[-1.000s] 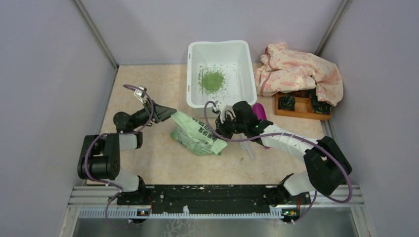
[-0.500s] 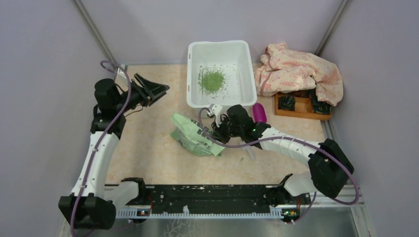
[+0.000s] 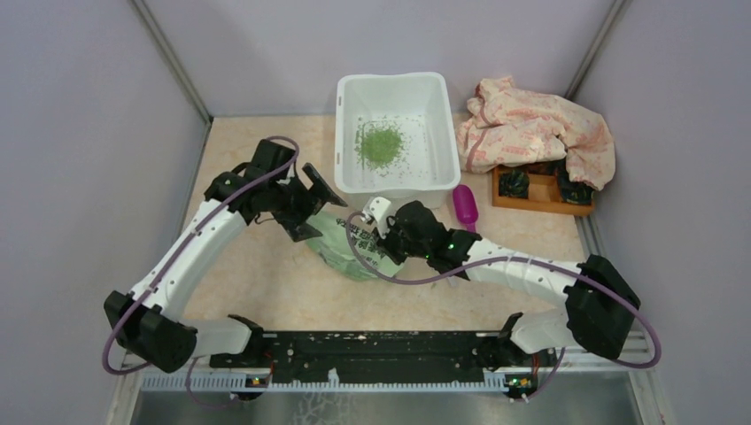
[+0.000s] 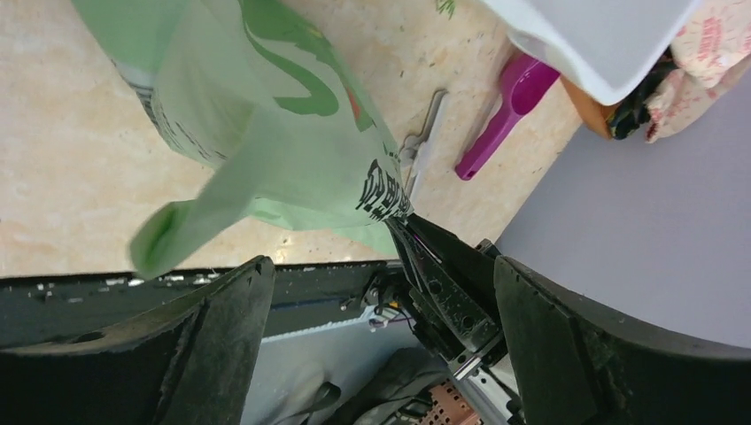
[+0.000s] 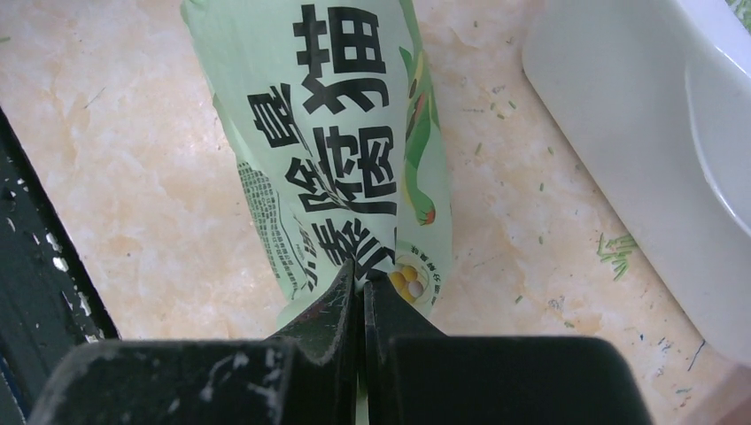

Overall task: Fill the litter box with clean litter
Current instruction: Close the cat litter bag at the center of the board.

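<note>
The white litter box (image 3: 440, 115) stands at the back of the table with a small pile of green clean litter (image 3: 380, 143) and scattered bits on its floor. In front of it hangs a green-and-white printed bag (image 3: 347, 246). My right gripper (image 3: 390, 241) is shut on the bag's (image 5: 336, 133) lower edge, its fingertips (image 5: 361, 279) pinching the film. My left gripper (image 3: 310, 204) stands open at the bag's left end. In the left wrist view the bag (image 4: 266, 133) hangs above the wide-apart fingers (image 4: 212, 345), not touching them.
A magenta scoop (image 3: 465, 205) lies right of the bag, beside the box's front corner (image 4: 602, 44). A small wooden tray (image 3: 540, 193) and a crumpled floral cloth (image 3: 531, 128) sit at the back right. Loose granules (image 5: 615, 252) dot the table. Walls enclose three sides.
My left arm swung from the left side in to the bag's left end and its jaws opened wide. The right gripper, still pinching the bag, shifted slightly left.
</note>
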Controlling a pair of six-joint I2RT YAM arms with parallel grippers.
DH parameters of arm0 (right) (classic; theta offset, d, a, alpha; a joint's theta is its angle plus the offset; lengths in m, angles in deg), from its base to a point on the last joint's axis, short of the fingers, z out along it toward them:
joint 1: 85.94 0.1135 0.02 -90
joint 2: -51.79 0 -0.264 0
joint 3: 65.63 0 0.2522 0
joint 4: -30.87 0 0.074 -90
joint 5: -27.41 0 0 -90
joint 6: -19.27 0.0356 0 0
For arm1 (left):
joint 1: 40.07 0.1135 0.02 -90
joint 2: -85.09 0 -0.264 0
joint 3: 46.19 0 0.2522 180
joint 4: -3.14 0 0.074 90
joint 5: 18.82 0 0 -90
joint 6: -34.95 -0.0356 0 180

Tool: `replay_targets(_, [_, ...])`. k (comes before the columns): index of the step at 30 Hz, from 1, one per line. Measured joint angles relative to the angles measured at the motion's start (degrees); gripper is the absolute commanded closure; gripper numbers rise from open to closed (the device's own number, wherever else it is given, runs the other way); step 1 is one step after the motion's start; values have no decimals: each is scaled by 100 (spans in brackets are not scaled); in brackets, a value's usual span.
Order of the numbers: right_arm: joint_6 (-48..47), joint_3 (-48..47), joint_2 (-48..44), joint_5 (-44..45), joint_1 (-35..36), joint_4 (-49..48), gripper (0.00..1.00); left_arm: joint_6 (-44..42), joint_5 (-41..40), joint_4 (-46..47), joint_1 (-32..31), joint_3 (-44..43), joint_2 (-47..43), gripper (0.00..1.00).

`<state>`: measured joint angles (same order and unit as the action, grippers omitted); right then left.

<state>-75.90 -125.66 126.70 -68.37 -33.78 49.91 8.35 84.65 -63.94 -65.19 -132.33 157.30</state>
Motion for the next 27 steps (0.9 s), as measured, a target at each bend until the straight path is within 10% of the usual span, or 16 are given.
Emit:
replay_targets(17, [-127,402,-551,935,767,-85,100,551,-612,-1058,-214,-358,981,5])
replay_targets(27, [-188,428,-553,1156,1045,-98,100,549,-680,-1091,-216,-492,1333,65])
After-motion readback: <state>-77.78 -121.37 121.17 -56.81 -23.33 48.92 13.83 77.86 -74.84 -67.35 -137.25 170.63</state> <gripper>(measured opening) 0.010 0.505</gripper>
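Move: The bag's bunched left end, which the left hand is about to take, hangs some 6 cm straight below it, about 1 cm to its left. From that hand the litter box's middle lies roughly 18 cm ahead, 16 cm to the right and 15 cm lower. The right hand already holds the bag's other end: from there the left end is about 12 cm left, 5 cm ahead, the clip some 16 cm right and 4 cm back, the scoop 21 cm right and 8 cm ahead, both 12 cm below. Downward goes the left hand, about 6 cm, wide open and tilting some 20 degrees so that its fingers straddle the bag's left end, then they close to about half around the bunched film. Meanwhile the right hand keeps its pinch on the other end and draws it back towards the base by about 3.5 cm, tipping up slightly. ##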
